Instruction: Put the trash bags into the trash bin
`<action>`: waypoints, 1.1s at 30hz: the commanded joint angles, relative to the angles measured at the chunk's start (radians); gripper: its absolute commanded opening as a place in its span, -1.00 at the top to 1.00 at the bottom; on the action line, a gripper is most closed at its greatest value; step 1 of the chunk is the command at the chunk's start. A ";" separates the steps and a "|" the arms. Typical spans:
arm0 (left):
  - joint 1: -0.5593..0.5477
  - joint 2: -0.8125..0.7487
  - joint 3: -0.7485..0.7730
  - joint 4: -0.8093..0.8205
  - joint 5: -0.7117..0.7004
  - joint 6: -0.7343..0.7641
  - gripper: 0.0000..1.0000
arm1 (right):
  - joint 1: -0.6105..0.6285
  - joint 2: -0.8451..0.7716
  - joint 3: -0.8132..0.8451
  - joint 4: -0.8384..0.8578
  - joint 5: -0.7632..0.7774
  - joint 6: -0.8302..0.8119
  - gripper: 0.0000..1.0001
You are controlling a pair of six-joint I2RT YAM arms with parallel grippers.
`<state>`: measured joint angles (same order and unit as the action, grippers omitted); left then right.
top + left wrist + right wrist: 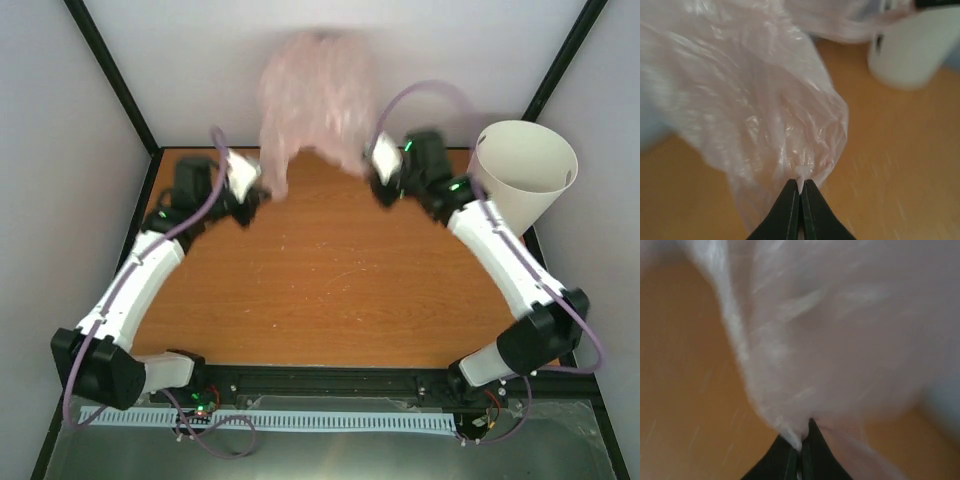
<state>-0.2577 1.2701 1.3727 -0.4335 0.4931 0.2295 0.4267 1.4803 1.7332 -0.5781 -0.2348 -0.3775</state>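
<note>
A pale pink translucent trash bag [315, 100] hangs spread in the air above the far side of the table, blurred by motion. My left gripper [262, 190] is shut on its left lower corner; in the left wrist view the black fingers [801, 192] pinch a bunched tip of the bag [755, 100]. My right gripper [378, 185] is shut on the right lower corner, where film [840, 330] fills the right wrist view above the jaws [801, 440]. The white trash bin [522, 180] stands at the far right corner, to the right of the right gripper, and shows blurred in the left wrist view [915, 50].
The orange-brown table top [330, 280] lies below the bag. Black frame posts [110, 70] and pale walls close in the back and sides. A black rail [330, 385] with the arm bases runs along the near edge.
</note>
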 commanded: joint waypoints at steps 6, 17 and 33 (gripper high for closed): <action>-0.021 -0.239 -0.131 -0.152 0.013 0.098 0.99 | 0.025 -0.183 -0.247 -0.294 -0.290 0.007 0.94; -0.020 0.368 0.969 -0.177 -0.109 -0.098 0.99 | -0.030 0.403 1.037 -0.115 0.105 0.164 0.94; -0.026 -0.299 -0.229 -0.203 0.088 0.093 0.99 | 0.025 -0.279 -0.450 -0.340 -0.325 0.018 0.94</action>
<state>-0.2798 1.1381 0.9676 -0.6533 0.4980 0.2554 0.4343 1.3708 1.0916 -0.8700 -0.3382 -0.3885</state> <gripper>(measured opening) 0.009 0.030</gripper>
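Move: I have the trash bag pinched by both hands, flung up in front between them: its middle is about 12 cm ahead of my left hand, 11 cm to its right and some 8 cm higher. From my right hand the bag's middle is about 10 cm ahead, 13 cm to the left and 5 cm up. The trash bin stands roughly 35 cm to the right of my right hand, 5 cm farther out and about 28 cm lower. I shake the trash bag hard in the air with both hands, fingers kept shut on it: whipping it down and back, up past the start, then down and back again. The up and down strokes span about 40 cm on my left and some 50 cm on my right; my wrists tip down on each downstroke and back up on the rise. ##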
